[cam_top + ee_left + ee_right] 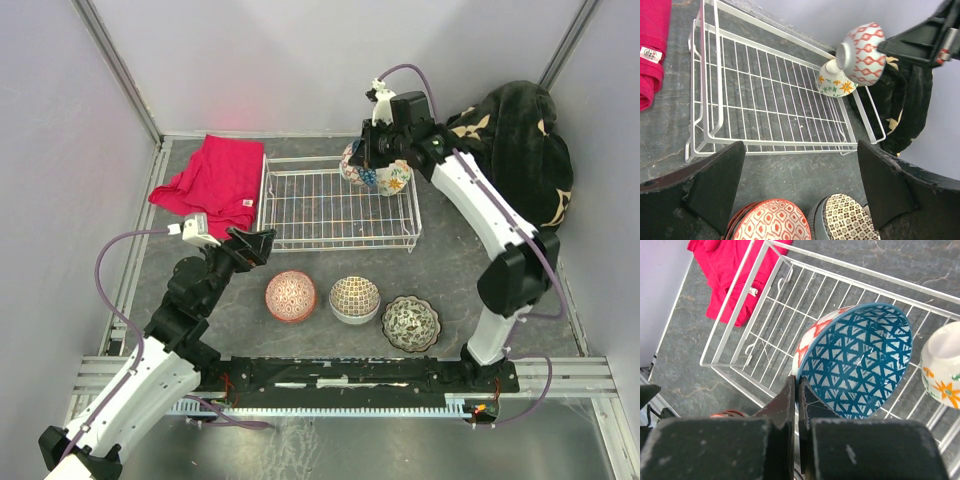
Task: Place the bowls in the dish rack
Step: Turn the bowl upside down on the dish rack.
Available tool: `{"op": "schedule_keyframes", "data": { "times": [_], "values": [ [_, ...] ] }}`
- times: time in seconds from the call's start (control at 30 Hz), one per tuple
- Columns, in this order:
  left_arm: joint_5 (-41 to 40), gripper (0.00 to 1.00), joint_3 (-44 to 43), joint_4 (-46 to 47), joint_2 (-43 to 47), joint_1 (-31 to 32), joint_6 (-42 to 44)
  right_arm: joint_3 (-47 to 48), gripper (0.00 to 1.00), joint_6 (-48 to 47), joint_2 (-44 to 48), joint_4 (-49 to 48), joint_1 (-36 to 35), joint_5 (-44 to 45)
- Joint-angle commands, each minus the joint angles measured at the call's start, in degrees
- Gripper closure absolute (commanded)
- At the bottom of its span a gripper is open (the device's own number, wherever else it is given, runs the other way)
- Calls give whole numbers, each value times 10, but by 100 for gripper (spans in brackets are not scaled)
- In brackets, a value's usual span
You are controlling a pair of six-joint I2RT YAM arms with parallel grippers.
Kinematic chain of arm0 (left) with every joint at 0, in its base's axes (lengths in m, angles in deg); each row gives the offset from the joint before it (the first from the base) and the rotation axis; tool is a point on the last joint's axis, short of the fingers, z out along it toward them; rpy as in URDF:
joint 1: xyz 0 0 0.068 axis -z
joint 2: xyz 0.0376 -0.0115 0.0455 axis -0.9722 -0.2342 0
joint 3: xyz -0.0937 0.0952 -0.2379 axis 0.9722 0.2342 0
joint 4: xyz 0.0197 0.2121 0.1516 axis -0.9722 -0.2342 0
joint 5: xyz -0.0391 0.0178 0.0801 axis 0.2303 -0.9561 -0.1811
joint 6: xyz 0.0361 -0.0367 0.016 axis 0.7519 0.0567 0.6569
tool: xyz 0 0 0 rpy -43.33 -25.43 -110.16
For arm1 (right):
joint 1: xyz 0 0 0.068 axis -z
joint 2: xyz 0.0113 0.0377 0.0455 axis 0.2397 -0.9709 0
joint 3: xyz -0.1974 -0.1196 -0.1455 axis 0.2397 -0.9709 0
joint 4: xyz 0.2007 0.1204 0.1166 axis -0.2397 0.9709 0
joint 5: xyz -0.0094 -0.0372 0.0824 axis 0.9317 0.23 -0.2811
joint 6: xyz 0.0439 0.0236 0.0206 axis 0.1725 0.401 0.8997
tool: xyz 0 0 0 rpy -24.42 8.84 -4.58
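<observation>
My right gripper [799, 390] is shut on the rim of a bowl [857, 367] with a blue triangle pattern inside and red lattice outside. It holds the bowl tilted on its side above the far right corner of the white wire dish rack [765, 335]. In the top view the right gripper [370, 158] is beside a floral orange bowl [396, 180] that lies in that corner. The left wrist view shows the held bowl [862, 47] just above the floral bowl [836, 82]. My left gripper [255, 243] is open and empty, in front of the rack [330, 205], near its front left corner.
Three bowls stand in a row on the table in front of the rack: red [290, 296], brown mosaic [355, 298], dark floral [411, 323]. A red cloth [215, 180] lies left of the rack. A black floral blanket [520, 150] is heaped at the right.
</observation>
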Motion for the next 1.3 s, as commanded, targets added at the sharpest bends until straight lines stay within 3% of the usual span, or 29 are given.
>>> {"op": "schedule_keyframes", "data": {
  "times": [0.0, 0.37, 1.27],
  "values": [
    [-10, 1, -12, 20, -7, 4, 24, 69, 98, 34, -59, -75, 32, -114],
    [-12, 1, -11, 24, -17, 4, 26, 74, 98, 64, -163, -126, 61, -143],
    [-16, 1, -10, 24, -16, 4, 26, -48, 98, 129, -160, -267, 73, -136]
  ]
}}
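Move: The right hand already pinches the rim of the red-and-blue bowl above the dish rack. The free spot it is headed for lies about 10 cm ahead, 4 cm left and 17 cm below. The flowered bowl is beside that spot, roughly 10 cm to its right. The rack's left end is about 24 cm left of this hand and 2 cm ahead, the red-patterned bowl 27 cm back and 16 cm left. From the left hand the spot lies some 25 cm ahead and 16 cm right. Keeping its closed pinch on the rim, the right hand sinks about 12 cm and reaches some 8 cm forward, quickly at first and then easing to a near stop, bringing the bowl down into the rack's far part just left of the flowered bowl. On the way the wrist tips the fingers down and rolls the hand's left side up, roughly 15 degrees in all, turning the bowl's open side a little farther downward, and the bowl seems to come to bear on the rack's wires at the end. ##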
